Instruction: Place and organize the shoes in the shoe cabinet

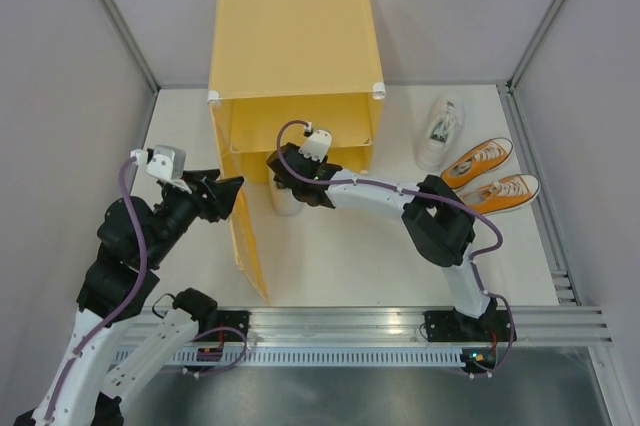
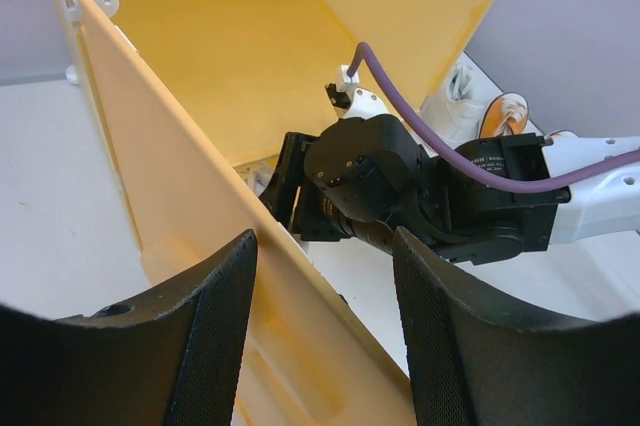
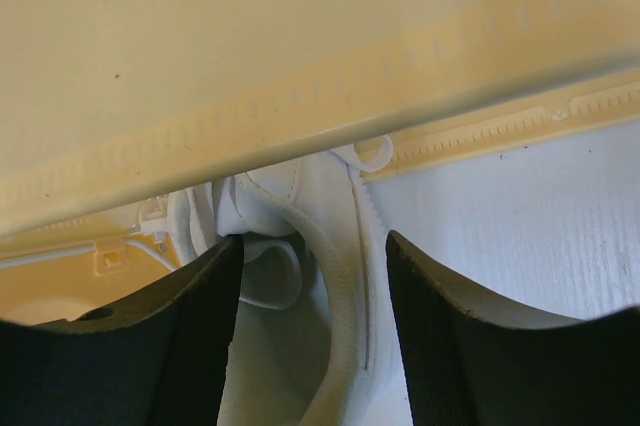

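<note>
The yellow shoe cabinet (image 1: 295, 36) stands at the back of the table with its door (image 1: 245, 231) swung open toward me. My left gripper (image 1: 232, 196) is open, and its jaws straddle the door's edge (image 2: 180, 206). My right gripper (image 1: 285, 178) is at the lower compartment's mouth, open around the collar and side of a white shoe (image 3: 330, 246), one finger inside the shoe. That shoe (image 1: 285, 202) lies at the opening. The second white shoe (image 1: 440, 131) and the two orange shoes (image 1: 478, 161) (image 1: 500, 191) lie to the right of the cabinet.
A yellow cabinet panel (image 3: 250, 76) hangs just above my right gripper (image 3: 313, 276). My right arm's wrist (image 2: 370, 176) is close beyond the door from my left gripper (image 2: 325, 286). A metal rail (image 1: 400, 321) runs along the near table edge. Grey walls enclose the table.
</note>
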### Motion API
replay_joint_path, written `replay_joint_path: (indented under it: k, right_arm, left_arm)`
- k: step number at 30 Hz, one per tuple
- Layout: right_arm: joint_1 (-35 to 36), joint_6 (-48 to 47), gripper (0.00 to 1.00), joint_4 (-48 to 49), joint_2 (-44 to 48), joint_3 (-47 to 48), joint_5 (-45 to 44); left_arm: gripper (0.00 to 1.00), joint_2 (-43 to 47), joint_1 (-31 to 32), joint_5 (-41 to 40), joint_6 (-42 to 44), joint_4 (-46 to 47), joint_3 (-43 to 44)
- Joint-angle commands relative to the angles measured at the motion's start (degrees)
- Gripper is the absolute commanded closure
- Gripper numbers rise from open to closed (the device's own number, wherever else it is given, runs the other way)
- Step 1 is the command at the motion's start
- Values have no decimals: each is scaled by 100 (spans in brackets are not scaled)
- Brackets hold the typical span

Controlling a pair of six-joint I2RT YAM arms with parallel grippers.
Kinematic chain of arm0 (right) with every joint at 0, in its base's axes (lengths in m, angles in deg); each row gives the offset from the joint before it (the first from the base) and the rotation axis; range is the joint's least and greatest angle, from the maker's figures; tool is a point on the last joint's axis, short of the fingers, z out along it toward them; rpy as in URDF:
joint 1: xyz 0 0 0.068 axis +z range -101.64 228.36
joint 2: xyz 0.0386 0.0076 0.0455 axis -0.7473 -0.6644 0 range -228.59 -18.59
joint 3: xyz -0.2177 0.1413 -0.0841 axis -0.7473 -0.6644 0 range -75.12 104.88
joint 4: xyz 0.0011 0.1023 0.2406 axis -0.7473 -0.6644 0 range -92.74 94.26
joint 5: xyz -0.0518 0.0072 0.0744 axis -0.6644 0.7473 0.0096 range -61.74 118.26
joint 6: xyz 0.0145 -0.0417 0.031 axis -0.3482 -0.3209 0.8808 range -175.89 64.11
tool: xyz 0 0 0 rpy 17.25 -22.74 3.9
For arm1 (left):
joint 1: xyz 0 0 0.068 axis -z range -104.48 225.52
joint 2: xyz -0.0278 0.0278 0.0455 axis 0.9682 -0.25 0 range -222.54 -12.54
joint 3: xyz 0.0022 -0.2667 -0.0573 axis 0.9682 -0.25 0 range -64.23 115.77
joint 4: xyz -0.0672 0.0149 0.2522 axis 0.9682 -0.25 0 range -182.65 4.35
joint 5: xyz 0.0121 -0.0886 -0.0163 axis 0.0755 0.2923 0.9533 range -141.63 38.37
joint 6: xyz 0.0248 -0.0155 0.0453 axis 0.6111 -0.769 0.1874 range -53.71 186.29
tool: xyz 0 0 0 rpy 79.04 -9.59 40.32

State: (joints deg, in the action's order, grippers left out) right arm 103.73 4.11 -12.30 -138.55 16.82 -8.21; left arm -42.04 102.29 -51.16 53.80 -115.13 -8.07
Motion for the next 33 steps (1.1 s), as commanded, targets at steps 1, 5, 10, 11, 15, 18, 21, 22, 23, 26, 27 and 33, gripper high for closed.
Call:
replay_joint_path:
  k: [1,5,10,11,15,18,21,22,23,26,27,33]
  right_arm:
    - [-9,11,36,126,473,-44,-28]
    - [-18,-111,36,423,859,-466,182]
    - [17,-314,36,1259,1413,-1424,491]
    - [35,-349,36,1434,1458,-1494,509]
    - [52,-455,36,1603,1537,-1723,500]
    - [87,-516,37,1603,1695,-1854,483]
    - [201,-657,37,1594,2011,-2082,378]
    - [289,-701,37,1603,2238,-2179,299]
    - [359,-797,38,1777,2362,-2302,237]
    - [692,-1016,46,1988,2758,-2847,140]
    - [798,-1044,48,2068,2820,-3170,105]
    - [1458,-816,64,2832,2724,-4157,201]
  left_arm:
    - [39,-21,31,-21,353,-876,-220]
    - [39,5,31,-21,353,-885,-193]
    - [39,-38,31,-196,353,-876,-176]
    - [39,-56,31,-205,353,-876,-167]
    - [39,-91,31,-214,353,-885,-141]
    - [39,-91,31,-231,353,-876,-132]
    - [39,-118,31,-249,344,-876,-132]
    - [39,-126,39,-258,335,-850,-132]
    - [39,-144,31,-275,326,-849,-132]
    - [39,-214,31,-381,344,-841,-79]
    - [39,-206,31,-459,361,-849,-62]
    - [40,31,31,-715,458,-639,-193]
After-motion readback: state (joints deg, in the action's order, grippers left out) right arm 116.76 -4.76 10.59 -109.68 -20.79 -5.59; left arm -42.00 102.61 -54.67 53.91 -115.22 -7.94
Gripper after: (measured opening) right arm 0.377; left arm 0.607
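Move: The white shoe that the open right fingers straddle lies with its middle about 3 cm ahead of that hand and 4 cm below, its heel sticking out of the cabinet's lower compartment. The shelf's front edge is some 7 cm above the hand, 1 cm ahead and 3 cm to its right, while the open door's middle is roughly 10 cm left, 5 cm back and 5 cm higher. From the left hand this shoe is about 20 cm ahead, 10 cm right and 30 cm below. With its fingers already wide open around the white shoe, the right hand first eases up and back a few centimetres from the shoe's collar, then pulls back faster out from under the shelf edge, about 14 cm in all, topping out some 6 cm higher before sinking about 2 cm again behind the heel. As it backs away over the heel it turns roughly 20 degrees counter-clockwise with the fingertips tilting up a little, and late in the retreat the empty fingers close partway. ##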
